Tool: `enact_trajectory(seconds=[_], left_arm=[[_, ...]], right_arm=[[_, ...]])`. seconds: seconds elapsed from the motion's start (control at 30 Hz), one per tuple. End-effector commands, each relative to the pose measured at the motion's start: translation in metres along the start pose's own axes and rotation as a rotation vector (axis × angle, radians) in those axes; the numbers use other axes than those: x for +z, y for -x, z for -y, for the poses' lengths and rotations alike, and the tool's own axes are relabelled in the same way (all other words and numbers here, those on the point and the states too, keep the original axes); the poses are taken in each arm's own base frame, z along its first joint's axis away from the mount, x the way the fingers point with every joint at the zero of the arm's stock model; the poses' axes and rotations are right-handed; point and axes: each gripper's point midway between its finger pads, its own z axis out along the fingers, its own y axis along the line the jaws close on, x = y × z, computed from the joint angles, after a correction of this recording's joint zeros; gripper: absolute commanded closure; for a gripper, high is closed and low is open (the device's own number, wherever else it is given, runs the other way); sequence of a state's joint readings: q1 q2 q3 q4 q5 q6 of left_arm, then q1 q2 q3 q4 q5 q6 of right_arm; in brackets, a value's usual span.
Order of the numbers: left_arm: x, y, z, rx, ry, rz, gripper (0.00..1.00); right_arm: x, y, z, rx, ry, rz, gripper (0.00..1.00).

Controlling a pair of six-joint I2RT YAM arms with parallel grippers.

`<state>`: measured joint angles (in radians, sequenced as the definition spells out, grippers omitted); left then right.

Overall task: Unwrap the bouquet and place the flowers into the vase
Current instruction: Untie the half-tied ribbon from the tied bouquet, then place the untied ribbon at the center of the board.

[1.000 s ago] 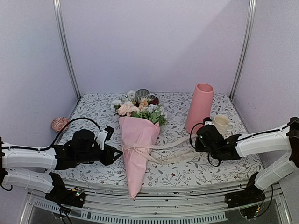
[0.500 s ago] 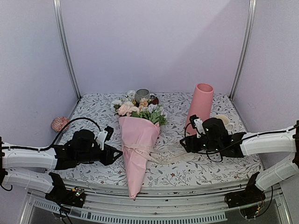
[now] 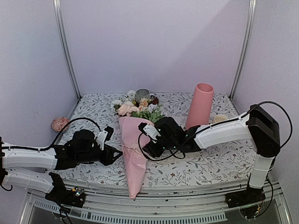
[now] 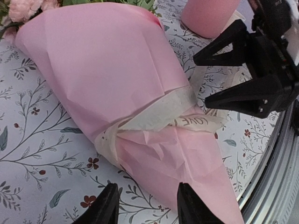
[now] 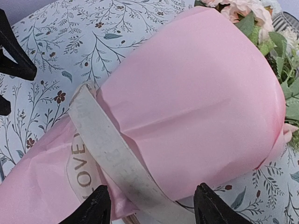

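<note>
The bouquet lies on the table, its pale pink paper cone pointing at the near edge, the flowers at the far end. A cream ribbon printed "LOVE" still wraps its waist. My left gripper is open at the cone's left edge; in its wrist view it has one finger over the table and one over the paper. My right gripper is open at the cone's right side, and the ribbon runs loose between its fingers. The pink vase stands upright at the back right.
A striped grey cup stands behind the flowers. A cream mug sits right of the vase. A small pink ball lies off the cloth's left edge. Metal posts frame the back corners; the table rail runs along the front.
My right gripper opened and let go of the ribbon's end, then swung left from beside the mug to the bouquet's tied waist. The ribbon went slack. The left arm has not moved.
</note>
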<state>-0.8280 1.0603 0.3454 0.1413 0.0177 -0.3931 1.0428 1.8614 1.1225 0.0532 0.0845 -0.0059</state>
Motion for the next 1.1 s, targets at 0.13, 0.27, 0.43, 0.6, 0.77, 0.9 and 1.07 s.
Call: enact_trajectory(seconds=[0.13,0.27,0.43,0.6,0.77,0.9,1.07], left_arm=[[-0.002,0.01,-0.001,0.0,0.007,0.024,0.55],[0.0,0.011,-0.001,0.004,0.009,0.019,0.55],[0.0,0.012,0.0,0.012,0.007,0.02,0.55],[0.0,0.014,0.0,0.015,0.009,0.023,0.55],[-0.001,0.013,-0.001,0.016,0.009,0.021,0.55],[-0.002,0.013,-0.001,0.015,0.01,0.022,0.55],[-0.004,0.013,-0.001,0.018,0.012,0.026,0.55]], right_arm=[[0.027,0.005,-0.015,-0.116,0.002,-0.038,0.36],[0.033,0.005,-0.016,-0.124,0.009,-0.042,0.36],[0.04,0.004,-0.018,-0.131,0.017,-0.05,0.43],[0.041,0.01,-0.017,-0.127,0.009,-0.038,0.72],[0.019,0.034,-0.006,-0.077,-0.049,0.04,0.97],[-0.019,0.053,0.022,0.0,-0.159,0.127,0.97],[-0.084,0.05,0.09,0.173,-0.346,0.201,0.97]])
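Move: The loose ribbon strand lying across the top of the wrap is about 4 cm to my right hand's left, 1 cm ahead and some 2 cm below. From that same hand, the flowers sit roughly 22 cm ahead and 5 cm left, the ribbon tail lies level with it on the table about 16 cm to the right, and the vase stands some 18 cm ahead and 24 cm right. From my left hand, that strand is about 8 cm right, 3 cm ahead and 3 cm lower. I slide my open right hand about 4 cm left and 2 cm down onto the loose strand over the wrap and shut my fingers, pinching it. Then, speeding up, I pull it back to the right and up by some 5 to 6 cm each way, easing slightly forward, keeping the pinch, to draw it away from the wrap. ##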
